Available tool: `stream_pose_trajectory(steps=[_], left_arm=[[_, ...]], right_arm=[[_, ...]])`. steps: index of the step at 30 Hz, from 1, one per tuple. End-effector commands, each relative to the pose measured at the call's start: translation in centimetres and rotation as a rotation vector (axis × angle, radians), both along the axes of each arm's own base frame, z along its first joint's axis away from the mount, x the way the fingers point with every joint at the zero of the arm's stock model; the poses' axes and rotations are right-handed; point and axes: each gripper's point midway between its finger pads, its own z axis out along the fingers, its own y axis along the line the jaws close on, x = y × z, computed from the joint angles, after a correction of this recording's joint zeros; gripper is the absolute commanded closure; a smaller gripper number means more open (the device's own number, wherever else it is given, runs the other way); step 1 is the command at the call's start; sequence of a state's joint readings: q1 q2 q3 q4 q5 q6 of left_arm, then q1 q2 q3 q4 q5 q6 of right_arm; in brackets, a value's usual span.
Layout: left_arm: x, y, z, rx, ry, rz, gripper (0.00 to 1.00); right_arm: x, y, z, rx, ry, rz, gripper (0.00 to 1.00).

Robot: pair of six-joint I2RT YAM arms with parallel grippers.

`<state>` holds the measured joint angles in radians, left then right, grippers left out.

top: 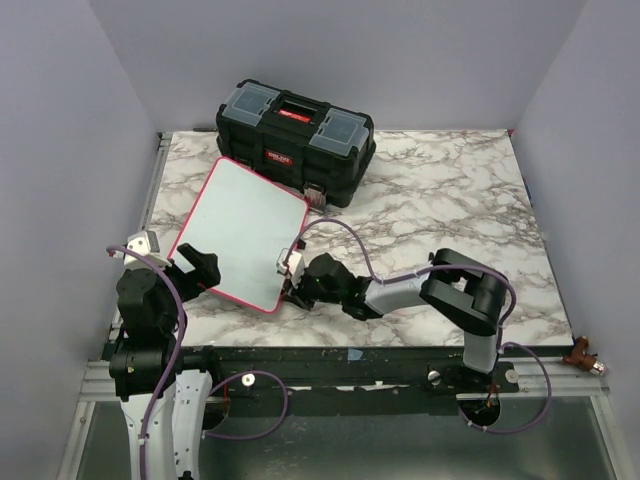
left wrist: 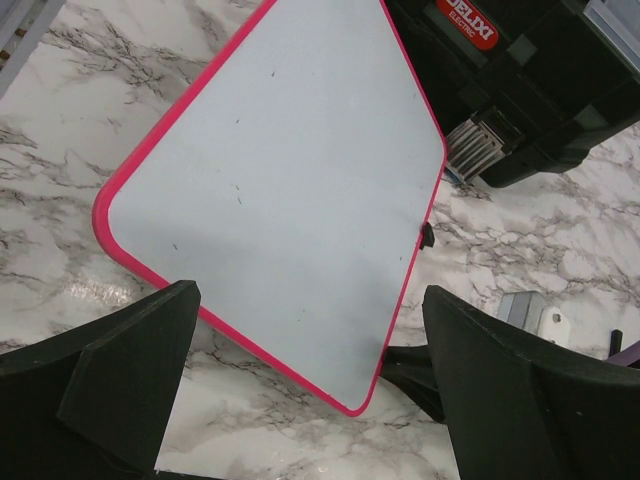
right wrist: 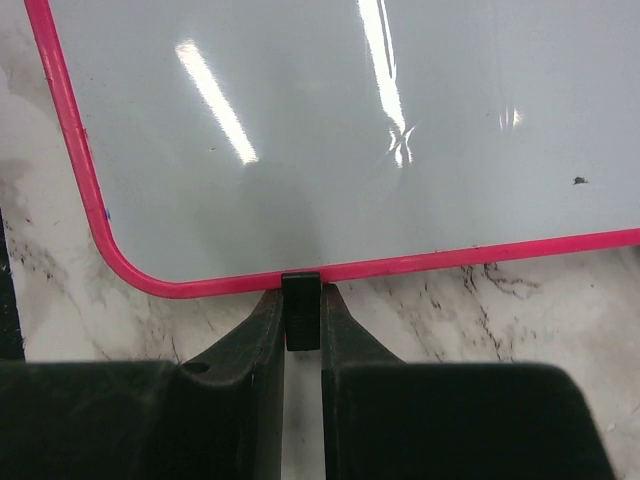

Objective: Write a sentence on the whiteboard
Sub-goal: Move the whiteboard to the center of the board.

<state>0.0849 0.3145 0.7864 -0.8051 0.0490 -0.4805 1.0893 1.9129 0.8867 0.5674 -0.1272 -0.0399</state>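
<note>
The whiteboard (top: 240, 225) lies flat on the marble table, turned like a diamond, with a pink-red rim. Its white face (left wrist: 280, 170) carries only a few dark specks; the sentence does not show. My right gripper (right wrist: 302, 295) is shut on a small black tab on the board's rim near a rounded corner (right wrist: 130, 270). From above, this gripper (top: 290, 275) sits at the board's near-right edge. My left gripper (left wrist: 308, 295) stands wide open over the board's near corner, holding nothing; from above it (top: 190, 270) is at the near-left edge.
A black toolbox (top: 295, 140) with red labels stands behind the board, its metal latch (left wrist: 475, 150) close to the board's far-right edge. Purple cables loop over both arms. A small brown object (top: 585, 355) sits off the table's near-right corner.
</note>
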Motion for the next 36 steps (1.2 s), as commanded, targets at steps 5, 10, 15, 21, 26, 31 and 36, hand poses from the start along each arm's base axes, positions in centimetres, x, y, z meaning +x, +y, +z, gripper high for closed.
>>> stream_pose_trajectory(steps=[5, 10, 15, 21, 26, 31, 36], left_arm=[[-0.3, 0.3, 0.1, 0.003, -0.009, 0.02, 0.02], [-0.2, 0.2, 0.1, 0.004, -0.009, 0.008, 0.02], [-0.1, 0.1, 0.1, 0.005, -0.005, 0.005, 0.02], [0.0, 0.1, 0.0, 0.004, 0.0, 0.003, 0.01], [0.0, 0.1, 0.0, 0.005, 0.002, 0.001, 0.02], [0.1, 0.1, 0.0, 0.004, 0.004, -0.001, 0.02], [0.1, 0.1, -0.1, 0.004, 0.007, 0.0, 0.02]], right_arm=[[-1.2, -4.6, -1.2, -0.06, 0.08, -0.15, 0.99], [-2.1, -6.8, -1.6, -0.075, 0.094, -0.187, 0.99], [-2.9, -8.7, -2.2, -0.094, 0.105, -0.219, 0.99], [-3.8, -10.6, -2.7, -0.111, 0.123, -0.259, 0.99], [-4.2, -12.0, -3.2, -0.118, 0.137, -0.291, 0.99], [-4.5, -12.6, -4.0, -0.158, 0.139, -0.285, 0.98], [-4.5, -13.0, -4.3, -0.181, 0.149, -0.3, 0.77]])
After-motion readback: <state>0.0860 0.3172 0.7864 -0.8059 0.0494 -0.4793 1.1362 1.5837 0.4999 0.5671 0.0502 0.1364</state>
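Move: The whiteboard's middle lies about 11 cm left and 14 cm ahead of the right hand, which already grips the black tab on its right-hand edge, close to table height. The table's centre, where it is headed, is some 13 cm right and 13 cm ahead of that hand. The toolbox stands about 34 cm ahead, 3 cm right; the marker some 37 cm right, 3 cm ahead. From the left hand, the whiteboard is about 18 cm ahead, 4 cm right and 22 cm below. The whiteboard is drawn across the table towards its centre by the right hand, which keeps its pinch on the black edge tab. The hand goes about 9.5 cm to the right and 4.5 cm back, staying almost level, while its wrist turns some 10 degrees clockwise and tips slightly down, then eases to a stop. ##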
